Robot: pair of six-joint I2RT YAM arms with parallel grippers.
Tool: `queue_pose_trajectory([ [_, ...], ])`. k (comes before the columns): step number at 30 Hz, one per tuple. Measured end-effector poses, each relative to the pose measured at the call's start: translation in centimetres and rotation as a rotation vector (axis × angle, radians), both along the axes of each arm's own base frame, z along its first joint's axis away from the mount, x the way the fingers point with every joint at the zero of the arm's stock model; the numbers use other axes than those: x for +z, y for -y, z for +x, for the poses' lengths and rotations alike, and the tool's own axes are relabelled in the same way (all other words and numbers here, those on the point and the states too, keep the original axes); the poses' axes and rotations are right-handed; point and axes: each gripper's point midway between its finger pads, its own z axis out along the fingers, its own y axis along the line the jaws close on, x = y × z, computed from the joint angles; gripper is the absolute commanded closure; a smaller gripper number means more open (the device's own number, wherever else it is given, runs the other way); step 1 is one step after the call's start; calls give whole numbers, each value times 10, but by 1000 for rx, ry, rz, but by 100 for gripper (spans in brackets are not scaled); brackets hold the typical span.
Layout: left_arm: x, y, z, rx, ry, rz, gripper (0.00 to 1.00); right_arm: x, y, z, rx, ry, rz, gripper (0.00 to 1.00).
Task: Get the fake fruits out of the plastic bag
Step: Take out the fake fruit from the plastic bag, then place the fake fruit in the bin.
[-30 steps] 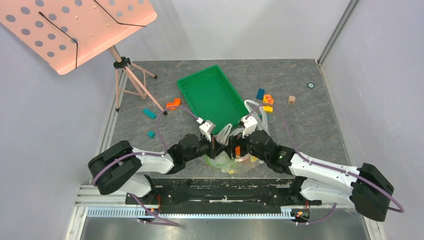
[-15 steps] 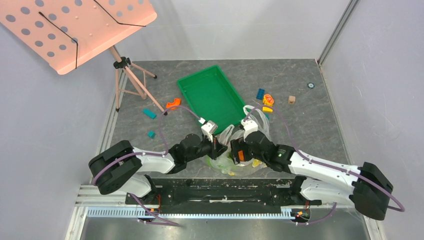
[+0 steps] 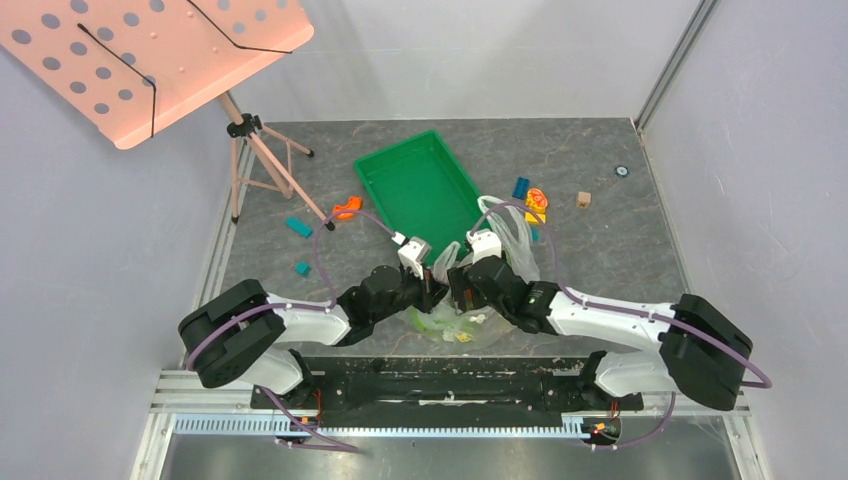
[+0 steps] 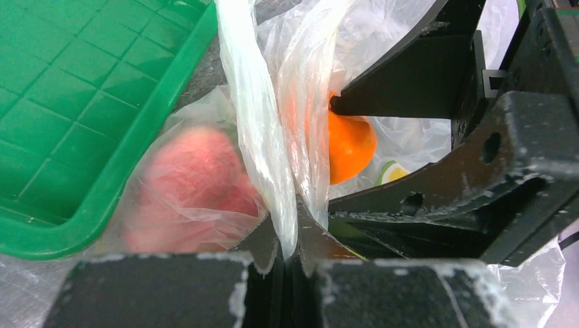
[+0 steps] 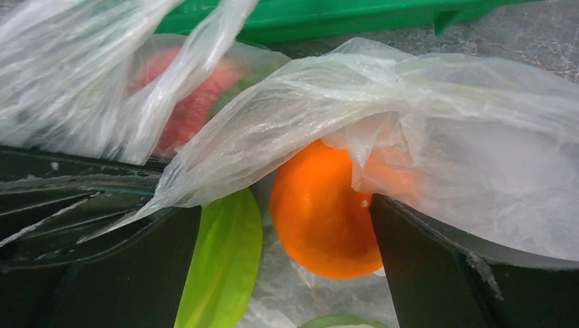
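Note:
The plastic bag [image 3: 478, 322] lies crumpled at the table's near edge between my two arms. My left gripper [image 3: 432, 284] is shut on a fold of the bag [image 4: 273, 171] and holds it up. In the left wrist view the pink peach [image 4: 184, 191] shows through the plastic, and the round orange [image 4: 349, 145] lies inside. My right gripper [image 5: 280, 225] is open inside the bag mouth. The orange [image 5: 324, 212] sits between its fingers, against the right one. The green ribbed piece [image 5: 222, 266] lies by the left finger. The peach [image 5: 188, 102] is behind plastic. The watermelon is hidden.
The green tray [image 3: 420, 190] stands just beyond the bag, its rim close to both grippers [image 5: 328, 17]. A tripod music stand [image 3: 262, 150] is at far left. An orange curved toy [image 3: 347, 207] and small blocks [image 3: 299, 227] lie left; more blocks [image 3: 535, 200] lie right.
My right gripper has moved left and down into the bag mouth, close to the left gripper. The left gripper has kept its hold on the bag and hardly moved.

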Motion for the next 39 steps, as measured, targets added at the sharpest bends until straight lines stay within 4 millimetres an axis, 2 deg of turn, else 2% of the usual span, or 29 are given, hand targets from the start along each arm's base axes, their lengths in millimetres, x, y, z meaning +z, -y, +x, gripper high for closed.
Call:
queue_pose_trajectory([
  [3, 0, -1, 1, 7, 1, 2, 98, -5, 2, 2, -13, -7, -28, 5],
  [7, 1, 5, -7, -35, -4, -7, 98, -36, 24, -12, -38, -85, -121, 9],
  [9, 1, 5, -8, -41, -5, -8, 98, -43, 35, -17, -55, -102, -156, 12],
  [15, 1, 6, -9, -48, -7, -10, 98, -38, 50, -20, -90, -84, -166, 37],
  [18, 1, 6, -9, -48, -7, -9, 98, -35, 52, -22, -90, -76, -154, 41],
  [22, 1, 6, -9, -48, -7, -9, 98, -26, 52, -23, -85, -65, -123, 44],
  [28, 1, 6, -9, -48, -7, -9, 98, 6, 43, -24, -61, -16, 0, 45],
  [33, 2, 7, -9, -49, -8, -8, 98, 26, 35, -27, -30, 5, 78, 45],
  [39, 1, 7, -10, -51, -13, -3, 98, 51, 18, -28, 19, 14, 165, 45],
])
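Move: The orange fruit in the bag lies about 4 cm right of the right hand, 1 cm back and 4 cm below. A green fruit sits 5 cm left of the orange fruit and 2 cm nearer the base; the pink fruit is some 5 cm ahead and 6 cm left of the right hand, 4 cm lower. From the left hand, pinching the bag rim, the orange fruit is roughly 9 cm right, level, 5 cm below. Right hand dips some 5 cm right and down, pinches the orange fruit, lifts 8 cm; left keeps the bag. ##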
